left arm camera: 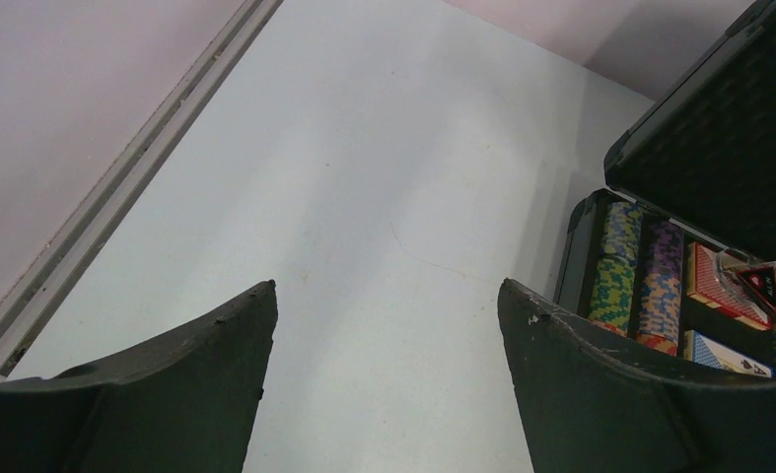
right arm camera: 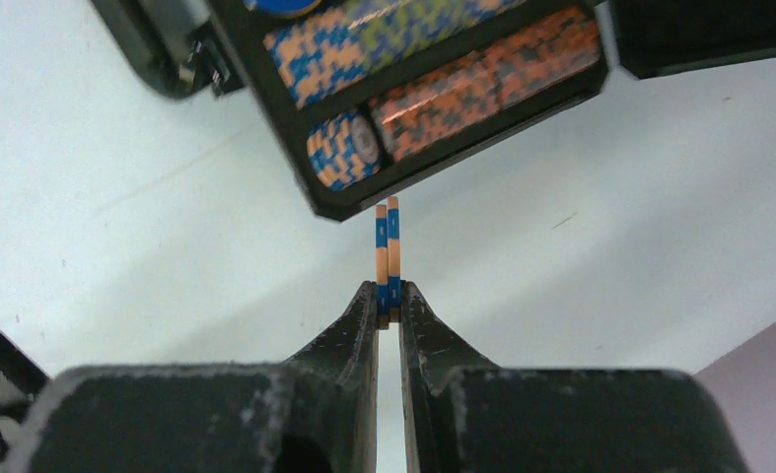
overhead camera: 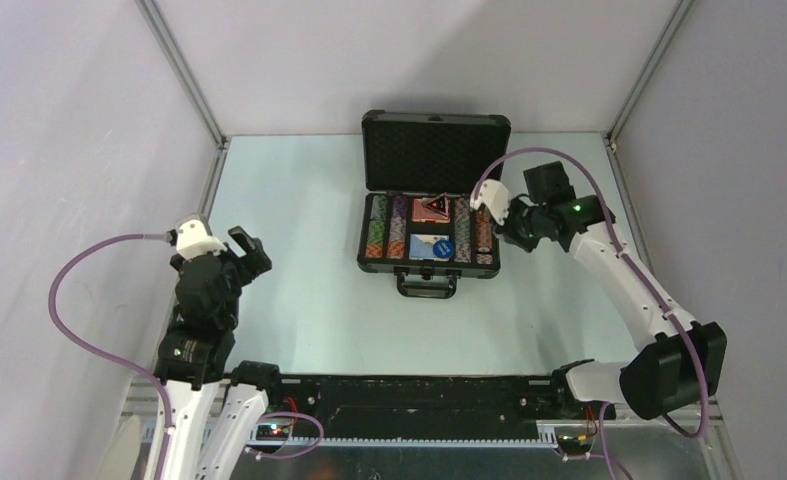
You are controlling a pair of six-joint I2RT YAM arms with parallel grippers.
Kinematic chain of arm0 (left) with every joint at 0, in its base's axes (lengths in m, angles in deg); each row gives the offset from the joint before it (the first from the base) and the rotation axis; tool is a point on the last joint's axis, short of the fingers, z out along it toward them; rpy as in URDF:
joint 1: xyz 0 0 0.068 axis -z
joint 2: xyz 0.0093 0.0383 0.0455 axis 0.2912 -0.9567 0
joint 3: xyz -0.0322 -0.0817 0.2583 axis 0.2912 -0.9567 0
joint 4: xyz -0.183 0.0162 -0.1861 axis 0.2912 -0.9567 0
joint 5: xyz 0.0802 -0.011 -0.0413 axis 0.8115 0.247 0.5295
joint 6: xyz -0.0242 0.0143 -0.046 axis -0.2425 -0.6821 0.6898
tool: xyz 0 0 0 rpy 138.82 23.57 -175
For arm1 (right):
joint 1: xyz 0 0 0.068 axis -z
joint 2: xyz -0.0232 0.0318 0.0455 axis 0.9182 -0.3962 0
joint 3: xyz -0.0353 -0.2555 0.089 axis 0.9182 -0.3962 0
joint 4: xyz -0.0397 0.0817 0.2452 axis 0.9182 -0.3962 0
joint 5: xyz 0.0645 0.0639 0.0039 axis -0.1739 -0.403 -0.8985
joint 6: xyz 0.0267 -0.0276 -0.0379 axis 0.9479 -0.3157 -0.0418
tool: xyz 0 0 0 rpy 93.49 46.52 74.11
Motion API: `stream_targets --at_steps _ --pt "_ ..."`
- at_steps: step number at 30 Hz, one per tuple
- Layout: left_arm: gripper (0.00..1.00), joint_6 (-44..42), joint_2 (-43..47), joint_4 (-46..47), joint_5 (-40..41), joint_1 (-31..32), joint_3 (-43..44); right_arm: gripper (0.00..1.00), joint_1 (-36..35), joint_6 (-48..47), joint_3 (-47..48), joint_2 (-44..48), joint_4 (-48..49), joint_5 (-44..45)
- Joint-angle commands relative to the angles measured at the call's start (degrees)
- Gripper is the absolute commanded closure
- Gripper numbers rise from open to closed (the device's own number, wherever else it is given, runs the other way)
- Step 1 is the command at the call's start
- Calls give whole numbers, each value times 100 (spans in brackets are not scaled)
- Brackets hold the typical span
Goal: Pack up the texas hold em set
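The black briefcase (overhead camera: pixel 427 268) lies open mid-table, its foam lid (overhead camera: pixel 436 150) standing up. Inside it are rows of multicoloured chips (overhead camera: pixel 376 238), a red-patterned card deck (overhead camera: pixel 424 212) with a dark triangular marker (overhead camera: pixel 437 204) on it, and a blue round button (overhead camera: pixel 439 250). My right gripper (overhead camera: pixel 488 203) hovers at the case's right end, shut on two orange-and-blue chips (right arm camera: pixel 388 246) held on edge between its tips (right arm camera: pixel 388 298), just outside the case corner (right arm camera: pixel 329 207). My left gripper (overhead camera: pixel 250 250) stands open and holds nothing (left arm camera: pixel 387 296), well left of the case (left arm camera: pixel 573 246).
Grey walls with metal corner rails (overhead camera: pixel 184 80) enclose the table on three sides. A black rail with the arm bases (overhead camera: pixel 419 395) runs along the near edge. The case handle (overhead camera: pixel 427 287) points toward the arms.
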Motion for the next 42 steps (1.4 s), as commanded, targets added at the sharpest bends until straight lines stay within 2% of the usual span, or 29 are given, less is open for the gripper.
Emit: stream_targets --at_steps 1,9,18,25,42 --pt "13 -105 53 166 -57 51 -19 100 -132 -865 -249 83 -354 142" --pt "13 -107 53 162 -42 54 -15 100 -428 -1396 -521 -102 -568 36" --pt "13 -114 62 160 -20 54 -22 100 -757 -1491 -643 -683 167 569" --pt "13 -117 40 171 -17 55 -27 100 -833 -1570 -648 -1052 452 624" --pt "13 -115 -3 159 -23 58 -30 100 -852 -1633 -649 -1026 239 216"
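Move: The short blue-and-orange chip stack, at the near right corner of the open case, lies about 6 cm left of the right hand, 2 cm ahead and some 15 cm below. The red chips are roughly 6 cm farther out in the same column, and the blue button about 9 cm left of the stack and 2 cm farther out. From the left hand, the short stack is some 46 cm right, 10 cm ahead and 22 cm below. Two blue-and-orange chips, still pinched on edge between the right fingertips, are brought down about 10 cm towards the case's near right corner. The right hand first draws back some 3.5 cm as it sinks, then comes forward again while drifting left, turning about 20 degrees counter-clockwise with its left side dipping, and slows almost to a hover beside the short stack. ##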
